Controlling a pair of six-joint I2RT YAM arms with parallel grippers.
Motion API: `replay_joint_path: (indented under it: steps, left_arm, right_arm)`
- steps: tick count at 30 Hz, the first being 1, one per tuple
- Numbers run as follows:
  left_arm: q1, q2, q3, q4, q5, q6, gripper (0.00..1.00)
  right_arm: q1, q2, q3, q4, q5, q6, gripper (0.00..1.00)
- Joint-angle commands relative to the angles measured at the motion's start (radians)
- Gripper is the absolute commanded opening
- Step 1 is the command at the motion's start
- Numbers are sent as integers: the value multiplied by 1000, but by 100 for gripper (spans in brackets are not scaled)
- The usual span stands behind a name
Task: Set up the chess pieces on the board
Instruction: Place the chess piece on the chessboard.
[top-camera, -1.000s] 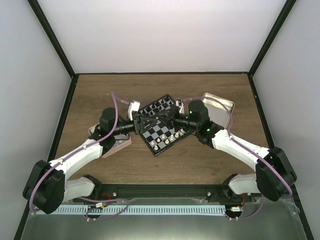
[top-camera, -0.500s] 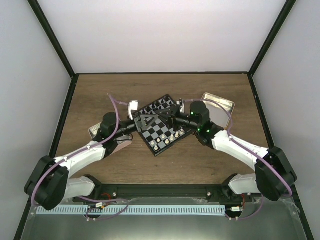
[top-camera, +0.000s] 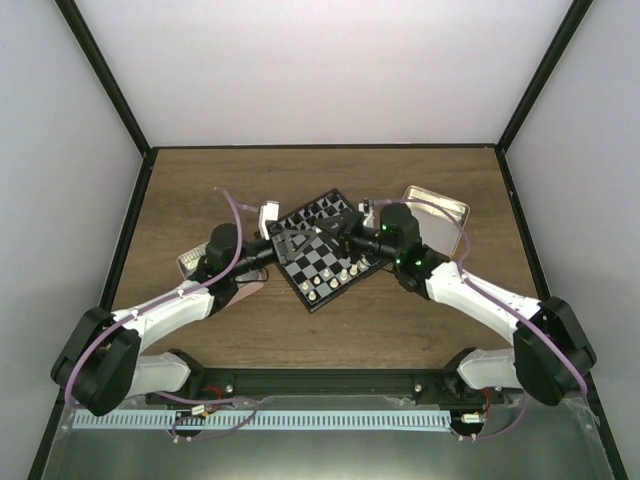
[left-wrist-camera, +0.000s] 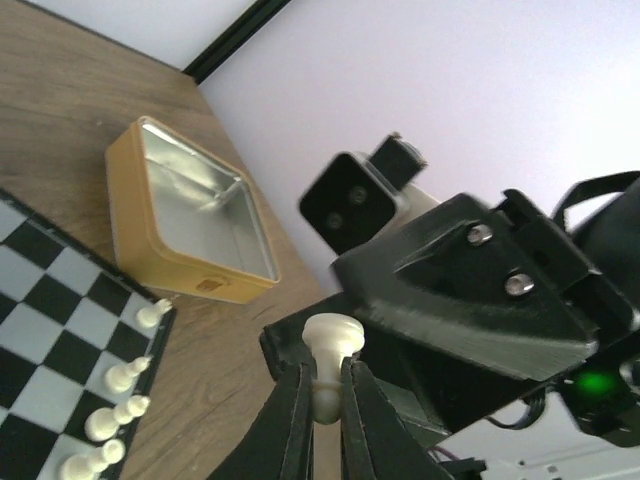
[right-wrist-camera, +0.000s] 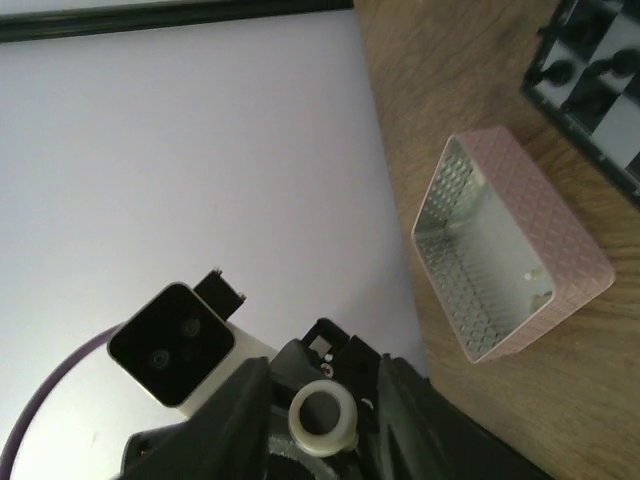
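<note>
Over the board (top-camera: 318, 262) my two grippers meet tip to tip. In the left wrist view my left gripper (left-wrist-camera: 325, 385) is shut on the stem of a cream-white chess piece (left-wrist-camera: 331, 335), whose round base faces the other arm. In the right wrist view my right gripper (right-wrist-camera: 322, 375) stands open, a gap showing on each side of that piece's base (right-wrist-camera: 322, 420). Several white pieces (top-camera: 335, 280) line the board's near right edge (left-wrist-camera: 120, 400). Black pieces (top-camera: 320, 212) stand along its far side.
A gold tin (top-camera: 440, 210) lies open right of the board, with its steel inside (left-wrist-camera: 190, 215) showing. A pink tin (right-wrist-camera: 510, 250) lies left of the board, partly under my left arm (top-camera: 245, 288). Black posts and white walls enclose the wooden table (top-camera: 400, 320).
My left gripper has closed onto the white piece. The right gripper's fingers have parted from it. The left arm has edged in toward the board.
</note>
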Motion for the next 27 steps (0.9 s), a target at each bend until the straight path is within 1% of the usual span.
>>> replay_joint_path:
  steps: [1, 3, 4, 5, 7, 8, 9, 11, 12, 15, 17, 24, 27]
  left_arm:
    - [-8, -31, 72, -255, -46, 95, 4]
    - [-8, -31, 123, -444, -61, 152, 4]
    - [-8, -29, 154, -545, -72, 180, 4]
    - [-8, -23, 184, -653, -82, 223, 4]
    - [-8, 1, 247, -857, -121, 292, 4]
    - [-8, 19, 282, -1001, -145, 328, 4]
    - [-8, 45, 318, -1107, -179, 363, 4]
    - [-8, 103, 390, -1284, -251, 445, 4]
    - [-9, 131, 420, -1348, -286, 475, 4]
    - [-9, 196, 496, -1456, -369, 530, 4]
    - [-10, 262, 551, -1507, -377, 555, 4]
    - [-44, 461, 707, -1624, -451, 592, 4]
    - [-71, 529, 757, -1642, -449, 609, 4]
  right_arm:
    - [2, -85, 21, -206, 214, -170, 43]
    - [2, -128, 30, -276, 341, -247, 55]
    - [2, -147, 32, -308, 396, -275, 60]
    - [2, -168, 33, -332, 445, -306, 62]
    - [2, -205, 32, -374, 523, -359, 65]
    - [2, -223, 29, -388, 551, -384, 65]
    - [2, -238, 24, -399, 573, -411, 65]
    - [2, -262, 7, -420, 607, -440, 65]
    - [2, -271, -4, -426, 617, -450, 65]
    - [3, -297, -46, -434, 627, -457, 65]
    - [1, -308, -67, -433, 624, -458, 65]
    - [2, -322, -98, -440, 615, -478, 65]
    - [2, -323, -104, -426, 610, -483, 65]
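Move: The left hand already grips the white chess piece and is bound for the white pawns by the board's near corner, about 23 cm below and 1 cm back and to its right. The corner rook stands 5 cm back, the rest of the white back row 7 cm to the right, and the pink box some 18 cm to the left, all similarly low. For the right hand, the held piece is right between its fingertips. Down towards the white pieces' end of the board goes the left hand, some 17 cm, easing about 5 cm left as its wrist swings some 70 degrees from pointing right to nearly straight down, its grip on the piece kept. The right hand opens wide, comes free of the piece and backs off about 11 cm to the right, then sinks a little, its fingers turning forward and downward. ##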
